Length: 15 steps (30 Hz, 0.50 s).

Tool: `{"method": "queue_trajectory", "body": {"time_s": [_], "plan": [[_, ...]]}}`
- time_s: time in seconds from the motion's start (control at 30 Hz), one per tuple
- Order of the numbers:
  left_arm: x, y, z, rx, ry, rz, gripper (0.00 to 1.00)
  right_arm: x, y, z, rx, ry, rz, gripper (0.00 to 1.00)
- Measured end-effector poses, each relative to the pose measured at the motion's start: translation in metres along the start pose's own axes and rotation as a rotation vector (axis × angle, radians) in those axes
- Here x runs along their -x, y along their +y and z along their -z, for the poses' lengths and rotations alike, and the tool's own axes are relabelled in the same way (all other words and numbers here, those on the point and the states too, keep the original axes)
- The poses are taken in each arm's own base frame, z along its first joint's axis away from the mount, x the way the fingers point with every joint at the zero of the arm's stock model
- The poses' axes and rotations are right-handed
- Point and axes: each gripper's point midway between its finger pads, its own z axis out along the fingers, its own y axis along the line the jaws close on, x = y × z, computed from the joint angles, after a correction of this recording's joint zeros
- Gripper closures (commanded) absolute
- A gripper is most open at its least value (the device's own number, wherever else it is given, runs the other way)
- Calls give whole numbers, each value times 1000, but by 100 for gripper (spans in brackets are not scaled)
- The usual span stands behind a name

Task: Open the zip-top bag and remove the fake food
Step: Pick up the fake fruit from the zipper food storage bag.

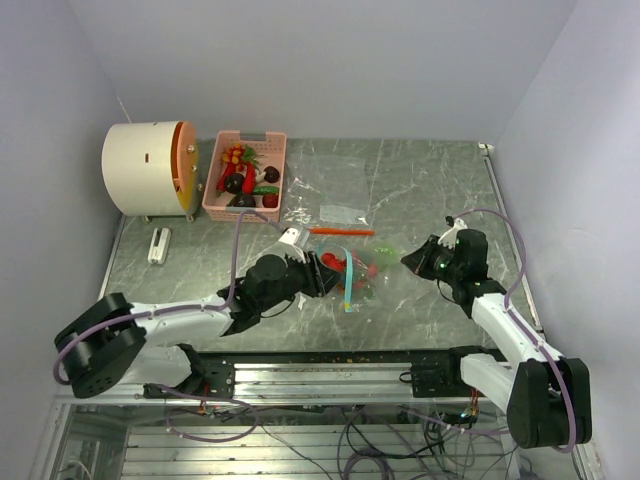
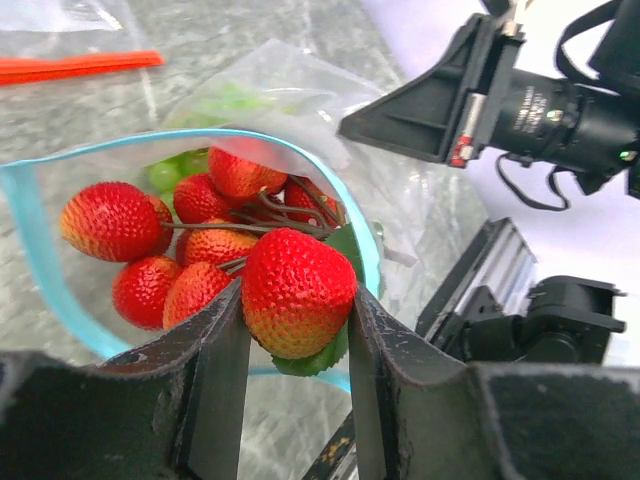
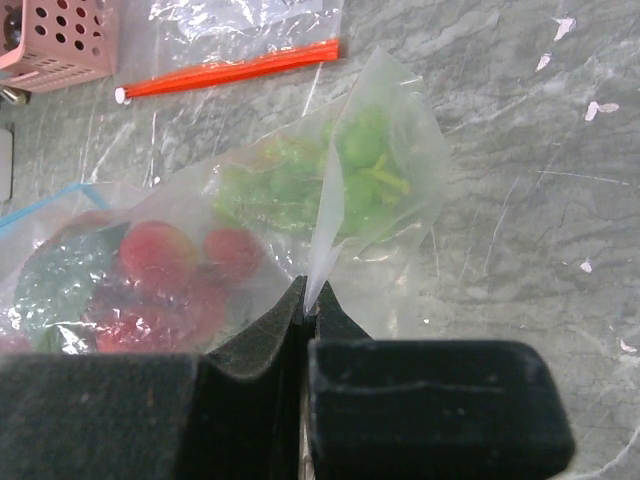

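The clear zip-top bag (image 1: pixel 362 268) with a blue zip rim (image 2: pixel 30 235) lies mid-table with its mouth open toward my left arm. Inside is fake food: a bunch of red strawberries (image 2: pixel 190 240) and green pieces (image 3: pixel 360 160). My left gripper (image 2: pixel 298 300) is at the bag's mouth, shut on the front strawberry (image 2: pixel 298 285) of the bunch. In the top view that left gripper (image 1: pixel 318 275) sits at the bag's left end. My right gripper (image 3: pixel 308 295) is shut on a pinched fold of the bag's far end (image 3: pixel 340 215). The right gripper (image 1: pixel 410 260) holds it just above the table.
A pink slotted basket (image 1: pixel 252 134) with more toy fruit stands at the back left, beside a white drum with an orange lid (image 1: pixel 150 168). A second flat bag with an orange-red zip strip (image 1: pixel 342 231) lies behind the held bag. A small white object (image 1: pixel 159 245) lies at far left.
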Motion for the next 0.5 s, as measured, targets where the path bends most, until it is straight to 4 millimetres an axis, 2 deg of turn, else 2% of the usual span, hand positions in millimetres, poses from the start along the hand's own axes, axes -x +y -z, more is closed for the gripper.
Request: {"method": "queue_trajectory", "body": {"time_s": [0.5], "plan": [[23, 49, 42, 243, 20, -76, 93, 2, -2, -2, 0, -4, -5, 100]]}}
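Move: The left hand already pinches a strawberry of a bunch whose rest is still in the blue-zip bag. The pink basket is about 34 cm ahead, 27 cm to the left and 10 cm or so lower. The bag's mouth is roughly 4 cm to this hand's right, the green grapes 12 cm right and 6 cm ahead, both lower; the orange zipper is some 17 cm ahead, 2 cm right, 15 cm down. From the right hand the basket is about 44 cm left and 28 cm ahead. Keeping its pinch on the strawberry, the left hand draws the bunch out through the blue-rimmed mouth, going about 6.5 cm almost level to the left, away from the right hand, while the wrist turns some 10 degrees counter-clockwise and its left side rises about as much. The right hand stays put, shut fingers still holding the tail of the bag. ##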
